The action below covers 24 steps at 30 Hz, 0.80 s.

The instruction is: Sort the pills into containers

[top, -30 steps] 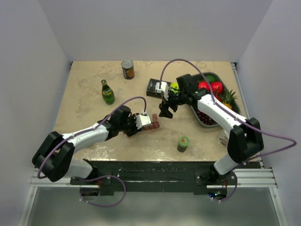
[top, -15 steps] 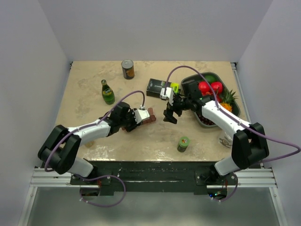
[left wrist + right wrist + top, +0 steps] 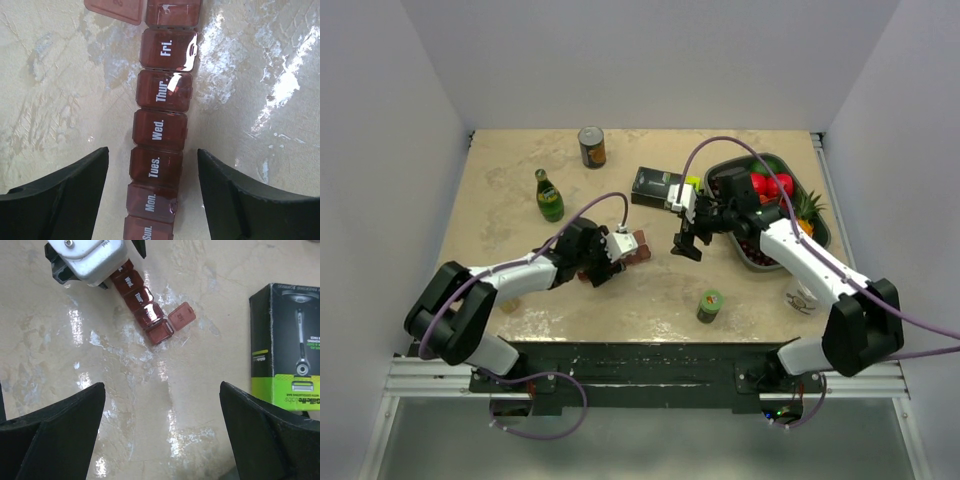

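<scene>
The containers [image 3: 640, 248] are a maroon strip of day-labelled compartments lying flat on the beige table [image 3: 510, 160]. In the left wrist view the containers [image 3: 159, 131] run between my fingers, with a gap on each side. My left gripper [image 3: 623, 254] [image 3: 153, 152] is open and straddles the Tuesday end without touching it. The end compartment's lid [image 3: 181, 317] stands open beside the containers [image 3: 141, 304]. My right gripper [image 3: 685, 244] [image 3: 162, 385] hovers open over bare table just right of the strip's far end. No pills are in view.
A black-and-lime box [image 3: 655, 185] [image 3: 290, 350] lies behind the right gripper. A dark tray of fruit [image 3: 817, 228] sits at the right. A green bottle [image 3: 549, 196], a can [image 3: 591, 146] and a small green jar [image 3: 709, 305] stand on the table.
My left gripper has opened and let go of the maroon strip, which now rests on the table slightly farther back. The right gripper has opened wider and stayed near the strip's end.
</scene>
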Each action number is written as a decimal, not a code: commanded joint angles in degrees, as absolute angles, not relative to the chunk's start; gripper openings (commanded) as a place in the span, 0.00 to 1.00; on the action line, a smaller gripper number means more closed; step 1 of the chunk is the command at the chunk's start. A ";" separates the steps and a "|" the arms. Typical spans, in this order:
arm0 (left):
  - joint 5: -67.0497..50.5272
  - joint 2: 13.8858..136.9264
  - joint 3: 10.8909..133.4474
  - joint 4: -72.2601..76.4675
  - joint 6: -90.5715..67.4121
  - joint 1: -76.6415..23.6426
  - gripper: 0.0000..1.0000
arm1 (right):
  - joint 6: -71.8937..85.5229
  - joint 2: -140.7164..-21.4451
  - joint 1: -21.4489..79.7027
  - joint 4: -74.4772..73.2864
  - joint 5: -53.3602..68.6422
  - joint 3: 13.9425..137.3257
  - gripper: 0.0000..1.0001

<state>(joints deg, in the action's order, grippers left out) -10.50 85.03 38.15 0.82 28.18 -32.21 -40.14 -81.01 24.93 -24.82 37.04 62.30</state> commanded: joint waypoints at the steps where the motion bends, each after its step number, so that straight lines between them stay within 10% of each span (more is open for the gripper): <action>1: -10.63 80.26 39.55 2.55 26.37 -31.99 0.78 | -43.06 -75.86 24.52 -28.02 36.57 62.57 0.99; 24: -12.21 41.14 30.94 12.39 9.76 -31.73 1.00 | -40.60 -77.09 24.61 -46.50 36.92 73.05 0.99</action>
<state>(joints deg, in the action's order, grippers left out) -10.26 44.36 32.75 7.53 13.85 -32.08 -39.48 -82.91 24.69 -47.77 35.59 74.26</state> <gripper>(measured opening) 0.994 0.989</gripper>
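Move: The left hand's open fingers straddle the pill organizer near Tues./Mon.; its middle lies about 3 cm to the right, 1 cm ahead and just below. The beer bottle is some 17 cm ahead and 12 cm left. For the right hand, the small green bottle sits about 9 cm back, 5 cm right and 10 cm lower. From this hand the organizer is 15 cm left and 1 cm ahead, the razor box 18 cm ahead and 4 cm left. With the organizer already released, the left hand rises about 22 cm off it, opening fully from a part-open gap, edging back near the end and tilting its fingers up some 40 degrees. The right hand, empty and wide open, eases back and right by about 3 cm and 2 cm towards the small green bottle, climbing 6 cm and then sinking most of that while its fingers tip down. ##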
